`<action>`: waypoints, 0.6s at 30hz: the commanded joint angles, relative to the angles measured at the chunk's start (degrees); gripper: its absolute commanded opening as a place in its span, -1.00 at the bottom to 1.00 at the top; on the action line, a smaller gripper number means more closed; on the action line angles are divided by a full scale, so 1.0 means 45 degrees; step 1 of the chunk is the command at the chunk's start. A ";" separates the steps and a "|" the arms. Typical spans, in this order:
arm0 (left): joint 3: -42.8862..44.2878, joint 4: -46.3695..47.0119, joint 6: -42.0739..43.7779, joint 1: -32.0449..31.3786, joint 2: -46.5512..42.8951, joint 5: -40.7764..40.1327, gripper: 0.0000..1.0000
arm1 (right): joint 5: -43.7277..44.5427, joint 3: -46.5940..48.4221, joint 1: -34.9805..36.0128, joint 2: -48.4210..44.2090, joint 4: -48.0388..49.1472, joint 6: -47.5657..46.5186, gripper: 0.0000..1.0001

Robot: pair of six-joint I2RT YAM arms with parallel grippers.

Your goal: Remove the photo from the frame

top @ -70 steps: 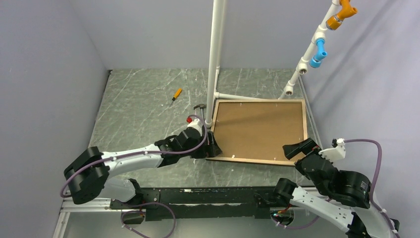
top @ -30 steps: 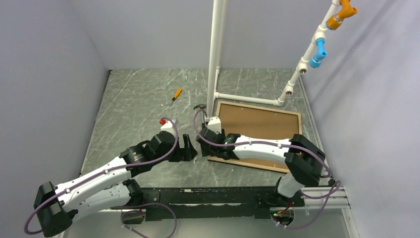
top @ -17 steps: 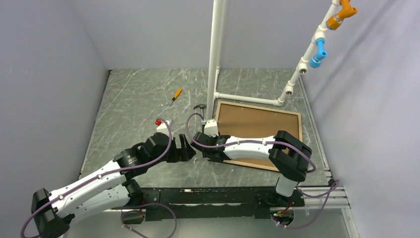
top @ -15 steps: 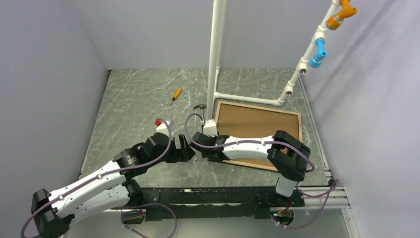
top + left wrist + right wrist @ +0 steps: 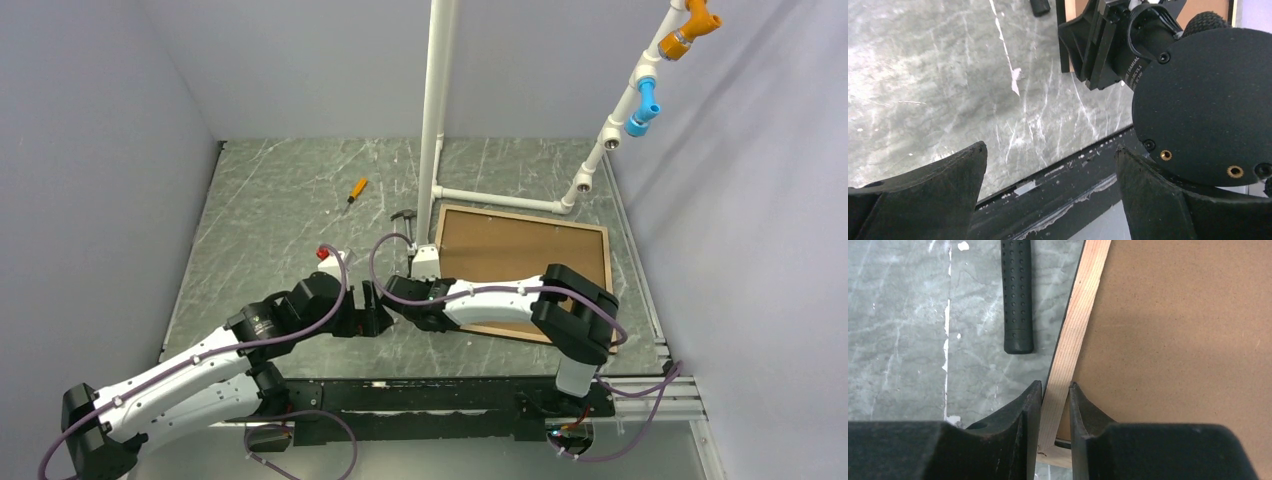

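The frame [image 5: 606, 268] lies face down at the table's right, pale wood back rail up [image 5: 1078, 325], with a thin black outer edge. The photo [image 5: 520, 255] sits in it, and only its plain brown back board [image 5: 1178, 330] shows. My right gripper [image 5: 1055, 390] reaches across from the right. It is shut on the frame's left rail by the near-left corner, one finger outside the rail and one on the board side [image 5: 418, 312]. My left gripper [image 5: 375, 308] stands wide open just left of that corner, above bare table [image 5: 1048, 150], holding nothing.
A black-handled hammer [image 5: 1017, 295] lies just left of the frame's far-left corner [image 5: 404, 217]. An orange screwdriver [image 5: 356, 190] lies farther back. A white pipe stand [image 5: 434, 120] rises at the frame's far-left corner, its base bar along the far side. The black table edge rail [image 5: 1058, 195] is near.
My right arm came across from the right to the frame's near-left corner, and its jaws closed onto the left rail. My left arm drew back from that corner, still open.
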 commanded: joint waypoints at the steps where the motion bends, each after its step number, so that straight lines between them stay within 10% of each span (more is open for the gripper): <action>1: 0.0446 0.0756 -0.0056 0.0125 0.0177 -0.0491 0.99 | 0.0209 -0.1014 0.1264 -0.0958 -0.0356 0.0189 -0.54; 11: 0.0770 0.0513 0.0013 0.0173 0.0566 -0.0680 0.99 | -0.0560 -0.2255 0.1910 -0.2992 -0.0567 0.0323 -0.54; 18: 0.2149 -0.0399 0.0598 0.1231 0.2004 -0.0645 0.99 | 0.0068 -0.0822 0.1693 -0.5372 -0.0802 -0.1837 0.50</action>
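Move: The right gripper already straddles the wooden left rail of the face-down frame, about 4 cm ahead of its near-left corner; the frame's middle lies some 8 cm ahead and 22 cm to the right, about 1 cm lower. The hammer's middle is about 12 cm ahead and 6 cm left, the upright pipe's foot 13 cm ahead and 2 cm left, both a little below. From the raised left gripper the frame's middle is roughly 15 cm ahead, 32 cm right and 12 cm down. Squeeze the right fingers slightly tighter on the left rail and drag the frame level back towards the base about 6 cm and slightly right, turning counter-clockwise with it; then open the fingers and lift clear, nearly 4 cm up. Keep the left gripper open, easing it back a centimetre, then forward some 3 cm. ##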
